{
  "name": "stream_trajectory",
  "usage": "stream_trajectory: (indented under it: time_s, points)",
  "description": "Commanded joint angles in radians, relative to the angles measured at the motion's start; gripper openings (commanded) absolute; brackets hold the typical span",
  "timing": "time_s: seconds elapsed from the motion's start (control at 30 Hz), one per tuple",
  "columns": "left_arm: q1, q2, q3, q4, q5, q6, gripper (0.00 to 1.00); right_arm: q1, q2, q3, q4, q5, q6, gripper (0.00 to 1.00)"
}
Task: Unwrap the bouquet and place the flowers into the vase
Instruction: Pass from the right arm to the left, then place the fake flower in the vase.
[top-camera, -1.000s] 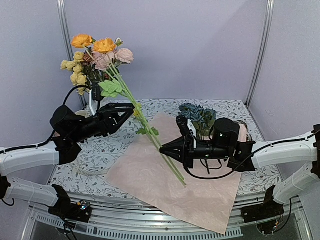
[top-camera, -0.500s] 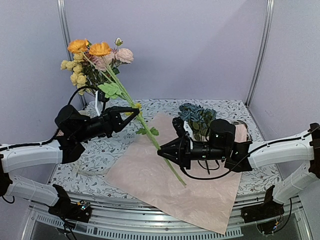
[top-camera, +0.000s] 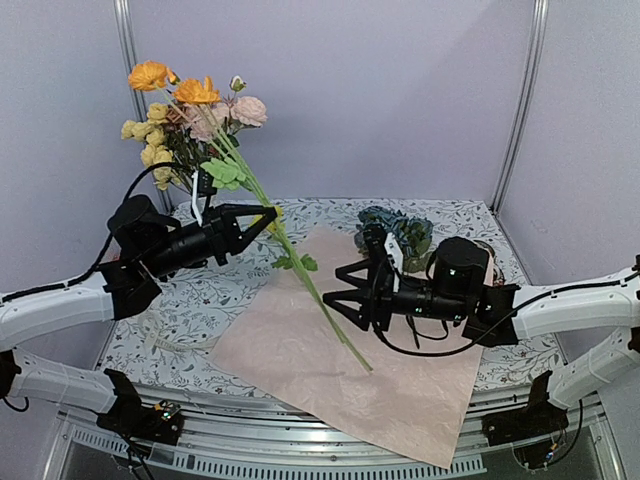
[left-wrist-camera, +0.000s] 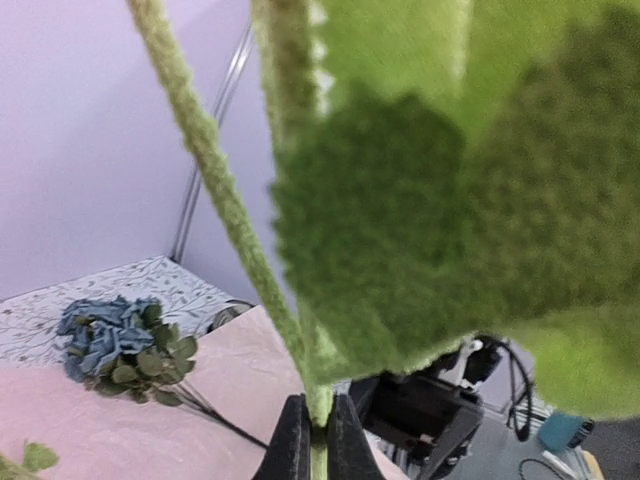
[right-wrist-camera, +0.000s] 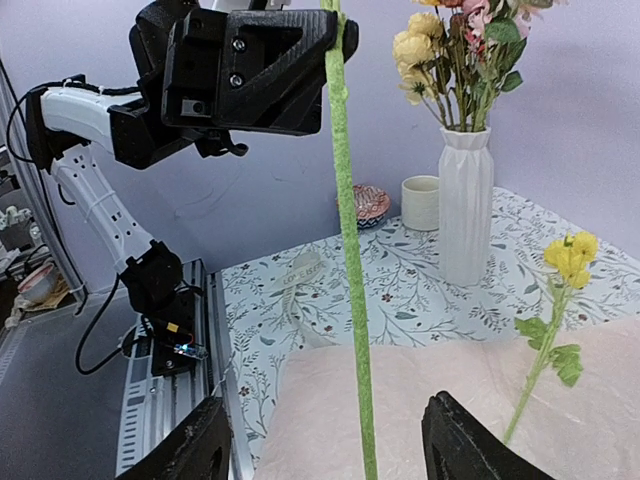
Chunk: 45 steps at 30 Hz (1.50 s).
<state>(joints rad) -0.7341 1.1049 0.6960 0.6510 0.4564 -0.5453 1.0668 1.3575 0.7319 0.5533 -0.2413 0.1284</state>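
My left gripper (top-camera: 264, 214) (left-wrist-camera: 318, 418) is shut on the green stems of two orange flowers (top-camera: 172, 82). The stems (right-wrist-camera: 346, 250) slant down to the pink wrapping paper (top-camera: 350, 375). My right gripper (top-camera: 336, 286) (right-wrist-camera: 328, 425) stands open around the lower stem, with its fingers clear of it on both sides. The white ribbed vase (right-wrist-camera: 465, 200) holds yellow and pink flowers (top-camera: 205, 125); in the top view my left arm hides most of it. A blue hydrangea cluster (top-camera: 394, 230) (left-wrist-camera: 112, 340) lies on the paper's far side. A small yellow sprig (right-wrist-camera: 558, 300) lies on the paper too.
A pale ribbon (right-wrist-camera: 300, 272) (top-camera: 168, 342) lies on the patterned tablecloth left of the paper. A cream mug (right-wrist-camera: 421, 203) and a patterned bowl (right-wrist-camera: 368, 206) stand beside the vase. The paper's near corner hangs over the table's front edge (top-camera: 300, 425).
My left gripper has shut on the stems and lifted the orange flowers a little up and left. My right gripper has opened and let the stem go.
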Motion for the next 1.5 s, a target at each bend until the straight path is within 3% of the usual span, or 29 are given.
stream_trajectory:
  time_s: [0.0, 0.1, 0.2, 0.47, 0.63, 0.8, 1.17, 1.47]
  points:
    - [-0.004, -0.046, 0.105, -0.371, -0.181, 0.182, 0.00, 0.004, -0.092, -0.040, -0.015, 0.182, -0.050, 0.68]
    - [-0.005, -0.072, 0.143, -0.499, -0.275, 0.258, 0.00, 0.004, -0.132, -0.064, -0.030, 0.319, -0.076, 0.75]
    - [-0.004, -0.105, 0.172, -0.591, -0.356, 0.322, 0.00, 0.005, -0.154, -0.084, -0.037, 0.459, -0.097, 0.99]
    - [0.011, -0.130, 0.272, -0.750, -0.541, 0.416, 0.00, -0.008, -0.096, -0.061, -0.036, 0.701, -0.212, 0.99]
    - [0.065, -0.120, 0.355, -0.794, -0.643, 0.456, 0.00, -0.046, -0.047, -0.100, 0.040, 0.746, -0.201, 0.99]
    - [0.169, -0.117, 0.441, -0.778, -0.642, 0.466, 0.00, -0.053, 0.009, -0.196, 0.193, 0.758, -0.197, 0.99]
    - [0.301, -0.067, 0.616, -0.672, -0.687, 0.534, 0.00, -0.054, 0.036, -0.195, 0.200, 0.768, -0.199, 0.99]
    - [0.381, 0.010, 0.691, -0.597, -0.640, 0.517, 0.00, -0.054, 0.048, -0.193, 0.201, 0.764, -0.204, 0.99]
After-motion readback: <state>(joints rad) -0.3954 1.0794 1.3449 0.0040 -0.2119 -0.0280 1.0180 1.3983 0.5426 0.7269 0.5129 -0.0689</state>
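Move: Across the table from the left hand, which already holds the orange flowers' stems, the white vase stands about 21 cm ahead and 19 cm left, its middle some 24 cm below; the mug is 16 cm left of the vase and 4 cm farther out. From the right hand, the lone yellow flower's middle lies roughly 18 cm ahead, 3 cm left and 25 cm down, the blue flowers 31 cm ahead, 19 cm right and 22 cm down. Carrying the orange flowers off by their stems, the left hand first eases forward, then swings left and climbs, about 20 cm left, 17 cm up and 11 cm forward, turning some 60 degrees counter-clockwise until it is high above and just short of the vase. The right hand opens fully, backs rightward clear of the hanging stems while moving forward and a little down towards the blue flowers, turning clockwise, then waits. ##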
